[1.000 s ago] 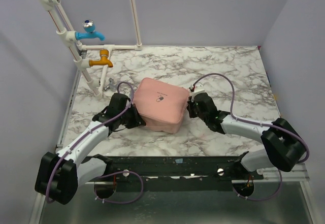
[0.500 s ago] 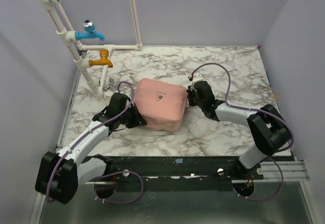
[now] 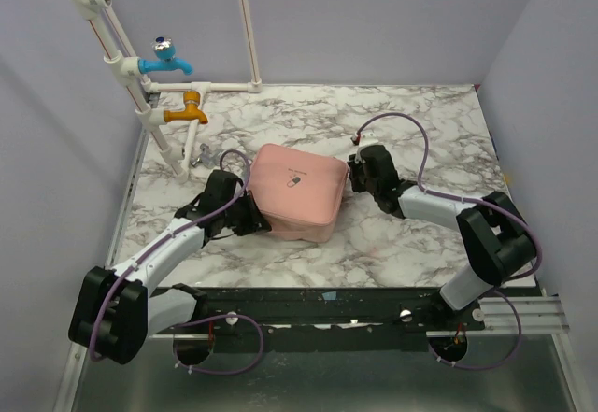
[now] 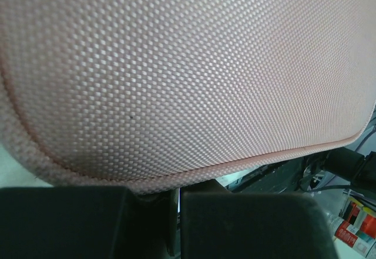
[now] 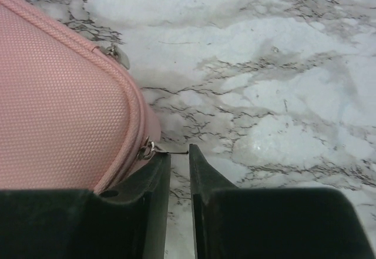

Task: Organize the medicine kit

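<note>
The medicine kit [image 3: 294, 192], a pale pink zip case, lies closed in the middle of the marble table [image 3: 420, 132]. My left gripper [image 3: 250, 216] presses against its left side. In the left wrist view the pink weave [image 4: 188, 77] fills the frame, and the left gripper [image 4: 176, 197] is shut just under the case's seam. Whether fabric is pinched between the fingers is hidden. My right gripper [image 3: 353, 177] sits at the case's right far corner. In the right wrist view its jaws [image 5: 179, 153] stand slightly apart, and the metal zipper pull [image 5: 147, 150] lies across their tips.
White pipes with a blue tap [image 3: 168, 57] and an orange tap [image 3: 187, 110] stand at the back left. Walls close in the table on three sides. A second zipper slider [image 5: 117, 53] shows further along the case's seam.
The right gripper has slid along the case's right side toward the far corner, and its jaws have parted a little. The left arm has barely shifted.
</note>
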Available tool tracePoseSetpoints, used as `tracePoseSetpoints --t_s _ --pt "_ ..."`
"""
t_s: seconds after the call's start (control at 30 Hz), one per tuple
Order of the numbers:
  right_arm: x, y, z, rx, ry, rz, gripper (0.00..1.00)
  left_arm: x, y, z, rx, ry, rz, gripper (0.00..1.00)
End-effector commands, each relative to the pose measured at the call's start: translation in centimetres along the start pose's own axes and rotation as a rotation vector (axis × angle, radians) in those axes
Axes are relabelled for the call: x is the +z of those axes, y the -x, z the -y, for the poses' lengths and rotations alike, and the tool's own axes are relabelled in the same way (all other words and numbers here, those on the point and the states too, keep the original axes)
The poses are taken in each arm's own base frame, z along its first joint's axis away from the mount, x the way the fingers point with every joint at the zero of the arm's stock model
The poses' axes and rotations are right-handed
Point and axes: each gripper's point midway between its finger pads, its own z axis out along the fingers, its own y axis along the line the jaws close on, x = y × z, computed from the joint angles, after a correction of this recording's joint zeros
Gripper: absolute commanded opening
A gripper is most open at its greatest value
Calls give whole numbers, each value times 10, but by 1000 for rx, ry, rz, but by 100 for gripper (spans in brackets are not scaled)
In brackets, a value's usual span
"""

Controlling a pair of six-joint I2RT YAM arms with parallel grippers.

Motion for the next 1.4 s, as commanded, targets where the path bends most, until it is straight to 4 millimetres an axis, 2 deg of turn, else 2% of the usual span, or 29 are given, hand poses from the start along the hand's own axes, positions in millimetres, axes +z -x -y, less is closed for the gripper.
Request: tracePoseSetpoints --t_s 0.0,0.1,0.27,0.47,0.6,0.8,0.97,1.17,1.37 --pt "-13 1 21 43 -80 -36 26 0 4 22 45 -92 -29 0" --pt "-20 -8 20 57 -72 -79 34 4 8 26 30 -103 -28 0" --pt "-42 -17 27 74 -106 -129 40 9 14 33 4 -132 -27 0" --pt "-76 4 40 145 -162 -42 46 15 25 37 -11 -130 -7 0" --pt "-95 22 42 200 -157 34 50 23 33 40 -26 -129 2 0" --pt "-110 34 46 209 -169 64 51 37 43 50 -19 -109 14 0" --pt "-121 43 41 238 -122 127 53 52 51 58 -18 -86 8 0" --pt "-127 42 28 274 -48 129 54 75 63 67 -21 -57 -10 0" --pt "-132 41 31 316 -72 101 56 95 70 72 0 -31 -36 1"
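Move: The left hand, shut, is at the near-left corner of the medicine bag, whose middle lies about 9 cm ahead and 7 cm to its right, some 2 cm lower. The right hand has the zipper pull at its fingertips, barely a centimetre ahead and to its left; the bag's middle is roughly 6 cm back and 12 cm left of this hand. A small metal tap stands some 16 cm ahead and 14 cm left of the left hand. Upward about 10 cm, after first backing off to the right, the right hand lets go of the zipper pull, its already parting fingers opening to about half while it draws back some 7 cm and rolls left side up. The left hand, still shut at the bag's near-left corner, sinks slightly, then takes the bag forward and right, nearly 8 cm each way. ##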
